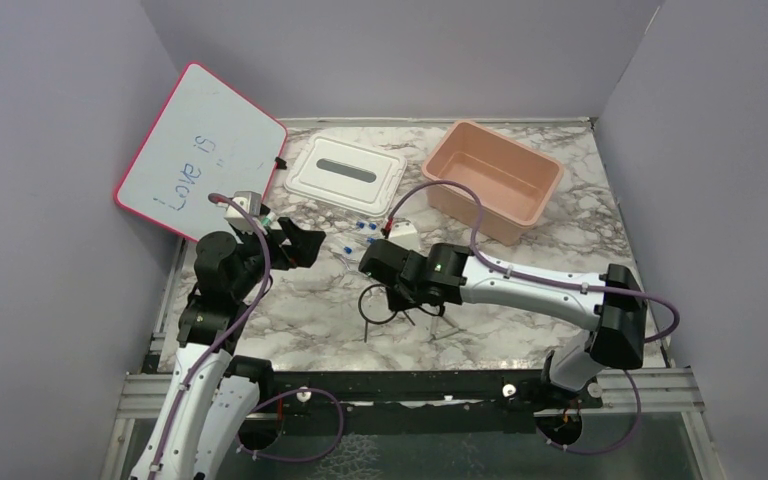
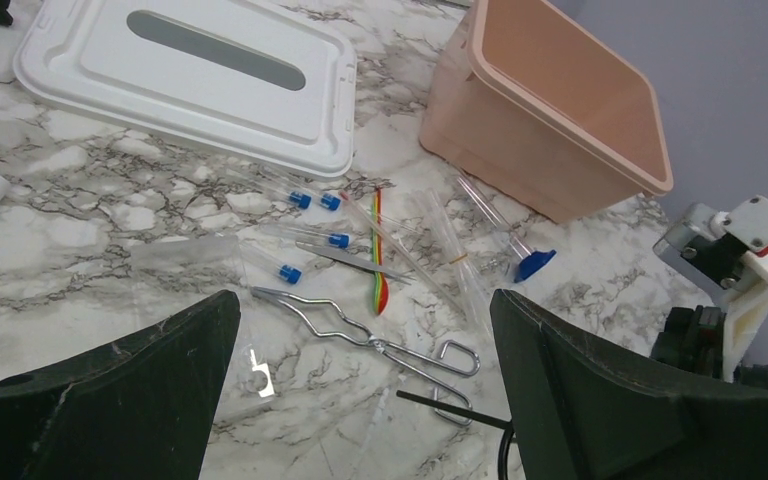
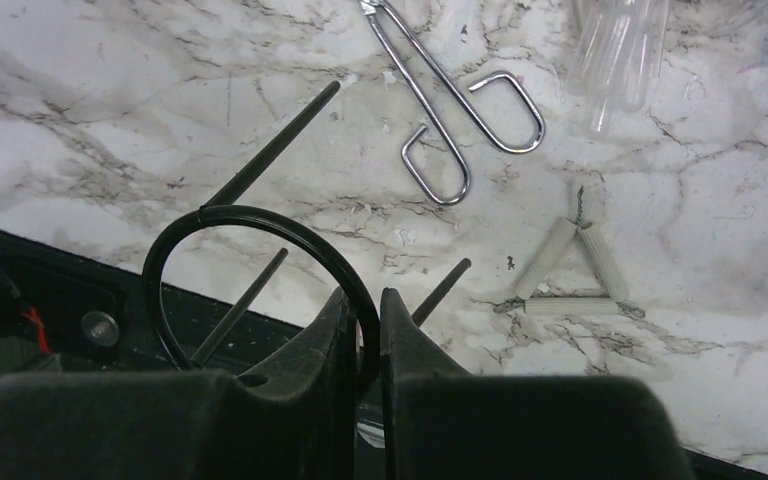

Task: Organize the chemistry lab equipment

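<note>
My right gripper (image 3: 363,300) is shut on the rim of the black wire ring stand (image 3: 228,209), whose legs point out over the marble; from above the stand (image 1: 378,312) sits just left of that gripper (image 1: 407,300). My left gripper (image 2: 362,300) hangs wide open above metal tongs (image 2: 370,340), holding nothing. Clear glass tubes with blue caps (image 2: 310,200), a thin striped orange-red stick (image 2: 379,255) and a blue piece (image 2: 535,263) lie scattered beyond it. The tongs (image 3: 460,110) and more glass tubes (image 3: 620,50) also show in the right wrist view.
A pink bin (image 1: 492,180) stands at the back right, a white lid (image 1: 345,172) beside it. The pink-framed whiteboard (image 1: 200,150) leans at the back left. A white clay triangle (image 3: 570,270) lies right of the stand. The table's front edge is close under the stand.
</note>
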Available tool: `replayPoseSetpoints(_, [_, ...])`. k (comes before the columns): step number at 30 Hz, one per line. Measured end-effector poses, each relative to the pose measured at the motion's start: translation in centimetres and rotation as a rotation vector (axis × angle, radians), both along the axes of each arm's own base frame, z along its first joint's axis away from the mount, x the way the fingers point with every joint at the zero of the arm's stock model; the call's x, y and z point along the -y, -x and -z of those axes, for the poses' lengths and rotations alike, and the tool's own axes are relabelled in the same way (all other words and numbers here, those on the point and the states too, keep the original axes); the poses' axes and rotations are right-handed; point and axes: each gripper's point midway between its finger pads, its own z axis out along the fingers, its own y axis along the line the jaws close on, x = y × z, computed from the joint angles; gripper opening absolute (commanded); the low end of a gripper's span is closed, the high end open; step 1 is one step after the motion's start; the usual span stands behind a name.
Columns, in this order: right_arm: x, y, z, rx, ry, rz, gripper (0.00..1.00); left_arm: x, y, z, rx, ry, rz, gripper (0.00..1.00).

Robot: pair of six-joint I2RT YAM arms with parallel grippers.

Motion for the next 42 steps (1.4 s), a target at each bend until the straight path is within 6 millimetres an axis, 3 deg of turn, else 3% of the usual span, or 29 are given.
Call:
replayPoseSetpoints(3, [-0.2,0.1,-1.7,0.022,-0.041,-0.052,0.01,-0.1,-0.1,0.0,0.000,-0.002,-0.009,0.99])
replayPoseSetpoints(7, [-0.9,-0.4,-6.0,0.094,-0.126,-0.112,0.01,-0.4,-0.2,0.1,-0.004,-0.006,-0.024,0.99])
replayPoseSetpoints(11, [-1.9,-2.4,-10.8,0.190,-0.210,-0.143,0.01,-0.7,-0.3,0.6,-0.022,-0.014,-0.043,0.99])
replayPoseSetpoints(13, [-1.4,-4.5,-12.5,0.241,-0.229,-0.127,0.01,-0.8,-0.3,0.9,-0.034,-0.018,-0.052,0.99])
replayPoseSetpoints(17, [1.4,-9.7,-15.4,0.334,-0.218,-0.051,0.01,-1.2,-0.4,1.1,-0.044,-0.021,-0.077,0.99])
replayPoseSetpoints(22, [6.1,-15.7,-20.3,0.470,-0.226,0.064,0.01,-1.4,-0.5,0.9,-0.037,-0.015,-0.093,0.99])
replayPoseSetpoints(28, [12.4,-21.1,-24.3,0.591,-0.217,0.194,0.01,-1.2,-0.9,0.6,-0.030,0.001,-0.090,0.99])
replayPoseSetpoints(32, [18.0,-24.7,-23.7,0.592,-0.199,0.298,0.01,-0.8,-1.7,-0.2,-0.009,0.022,-0.076,0.99])
replayPoseSetpoints(36, [22.5,-27.5,-20.3,0.524,-0.184,0.376,0.01,-0.4,-2.9,-0.5,0.003,0.031,-0.067,0.99])
replayPoseSetpoints(38, [23.4,-28.4,-17.8,0.466,-0.176,0.387,0.01,-0.2,-3.5,-0.6,0.003,0.032,-0.063,0.99])
replayPoseSetpoints(42, [22.8,-28.9,-12.4,0.334,-0.173,0.366,0.01,0.0,-4.5,-0.5,0.000,0.028,-0.058,0.99])
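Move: The right hand already pinches the black tripod's ring and is to take it to the pink bin, whose middle lies about 30 cm ahead, 23 cm to its right and some 7 cm lower. On the table 13 cm or so below this hand lie the tongs, 8 cm ahead and 6 cm left, the clay triangle, 12 cm right and 1 cm back, and the blue-footed glass cylinder, 16 cm ahead and 15 cm right. From the left hand the bin is roughly 26 cm ahead, 42 cm right and 17 cm below. Keeping its shut hold on the tripod's ring, the right hand climbs first, then swings forward and right in a high arc, topping out some 24 cm up before it sinks about 12 cm over the bin; in all it goes nearly 30 cm forward and a good 20 cm right, turning clockwise about 20 degrees while the fingers tip up towards forward and partly back down again. The left hand, fingers wide open and empty, dips slightly and then eases about 5 cm forward above the table. ##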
